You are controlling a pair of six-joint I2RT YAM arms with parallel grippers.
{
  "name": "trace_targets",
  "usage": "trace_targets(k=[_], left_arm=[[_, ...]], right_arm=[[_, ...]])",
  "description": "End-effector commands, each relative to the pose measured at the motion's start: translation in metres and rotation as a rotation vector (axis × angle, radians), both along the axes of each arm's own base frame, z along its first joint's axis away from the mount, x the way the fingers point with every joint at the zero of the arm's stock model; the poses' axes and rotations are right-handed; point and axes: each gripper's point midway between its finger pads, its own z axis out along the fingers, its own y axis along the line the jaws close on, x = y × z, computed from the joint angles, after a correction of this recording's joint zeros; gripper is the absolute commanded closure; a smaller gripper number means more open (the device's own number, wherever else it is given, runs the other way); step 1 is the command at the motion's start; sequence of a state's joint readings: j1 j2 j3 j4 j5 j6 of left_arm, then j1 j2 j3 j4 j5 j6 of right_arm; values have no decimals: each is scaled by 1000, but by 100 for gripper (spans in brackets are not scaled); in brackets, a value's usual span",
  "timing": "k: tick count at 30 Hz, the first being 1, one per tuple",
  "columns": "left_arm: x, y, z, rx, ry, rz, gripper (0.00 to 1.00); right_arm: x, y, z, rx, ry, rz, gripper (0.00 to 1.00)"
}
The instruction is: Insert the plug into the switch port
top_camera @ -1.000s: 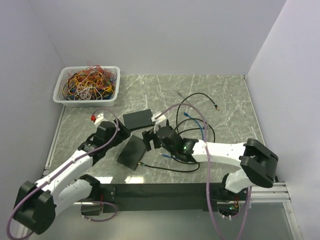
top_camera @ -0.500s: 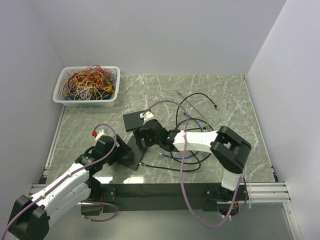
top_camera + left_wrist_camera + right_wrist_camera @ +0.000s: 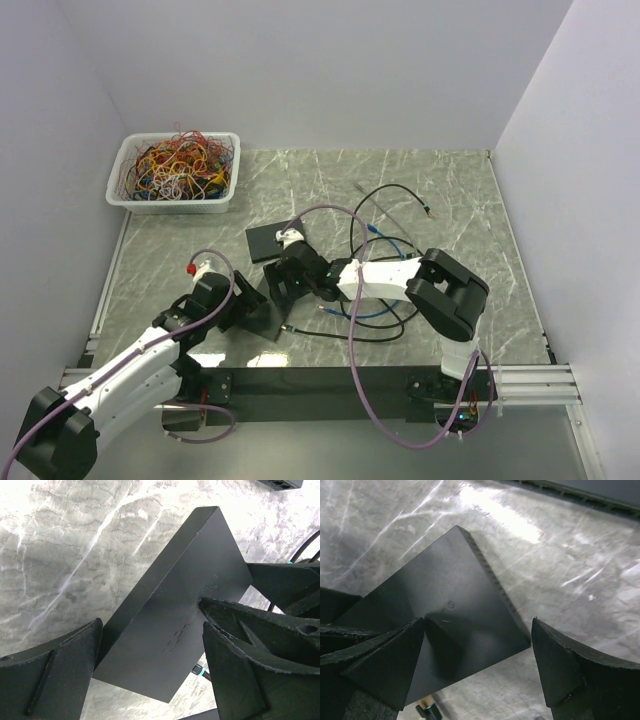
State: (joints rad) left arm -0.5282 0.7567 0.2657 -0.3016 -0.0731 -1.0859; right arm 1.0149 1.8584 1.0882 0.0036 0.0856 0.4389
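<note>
The switch [image 3: 262, 306] is a flat black box lying on the marble table. In the left wrist view the switch [image 3: 175, 610] lies between the spread fingers of my left gripper [image 3: 150, 626], which is open. My right gripper [image 3: 281, 281] comes in from the right and is open over the box's far corner. In the right wrist view the switch [image 3: 445, 620] sits under my right gripper [image 3: 477, 622], one finger above its top. The plug [image 3: 285, 327], with a teal band, lies on the table at the box's near corner, as the plug [image 3: 198, 670] shows. Neither gripper holds it.
A second black box [image 3: 272, 240] lies just behind the switch. Loose black and blue cables [image 3: 392, 250] loop across the table to the right. A white bin [image 3: 118, 196] of tangled coloured wires stands at the back left. White walls close in both sides.
My right gripper has swung left onto the switch's far corner. My left arm has drawn back toward the near edge, bringing its open fingers around the switch.
</note>
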Motion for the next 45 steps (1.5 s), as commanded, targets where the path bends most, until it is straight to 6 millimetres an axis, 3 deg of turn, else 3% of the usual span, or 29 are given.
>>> trace_targets(k=[1,9,13,18,21,25,26,30,32,34,39,45], left_arm=[[-6,2,-6,23,35,-2,11],[2,14,-4,81,39,61,8],[6,19,1,103,39,93,7],[19,26,7,124,0,131,5],[27,25,11,133,-24,111,5],[38,20,20,134,-75,80,6],[41,19,25,130,-90,74,6],[50,16,34,141,-126,59,6],[53,14,38,145,-130,50,7],[54,13,38,152,-126,37,7],[55,6,39,131,-128,14,9],[52,2,33,89,-131,11,9]], right_arm=[[-8,20,8,65,44,23,7],[-47,73,5,125,133,130,8],[-43,93,18,165,132,144,8],[-33,89,24,116,97,132,8],[-16,70,31,78,45,80,7],[20,22,41,50,5,-9,7],[26,14,55,63,-17,-22,7],[40,-22,75,21,-91,-77,7],[34,-37,81,-1,-116,-74,7],[28,-55,71,-44,-113,-85,10],[7,-88,66,-78,-94,-112,18],[-21,-114,35,-126,-15,-104,33]])
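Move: The switch's middle lies about 4 cm back and 4 cm left of the right hand, a little below it, its far right corner close to the open fingers. The plug at the switch's right edge is some 9 cm back and 2 cm right, the blue plug 4 cm back and 10 cm right, the second black box 12 cm ahead. From the left hand the switch's middle is about 2 cm ahead, 3 cm right. Right hand pushes about 5 cm left against the switch, then arcs 15 cm right; left hand eases left, then forward. ##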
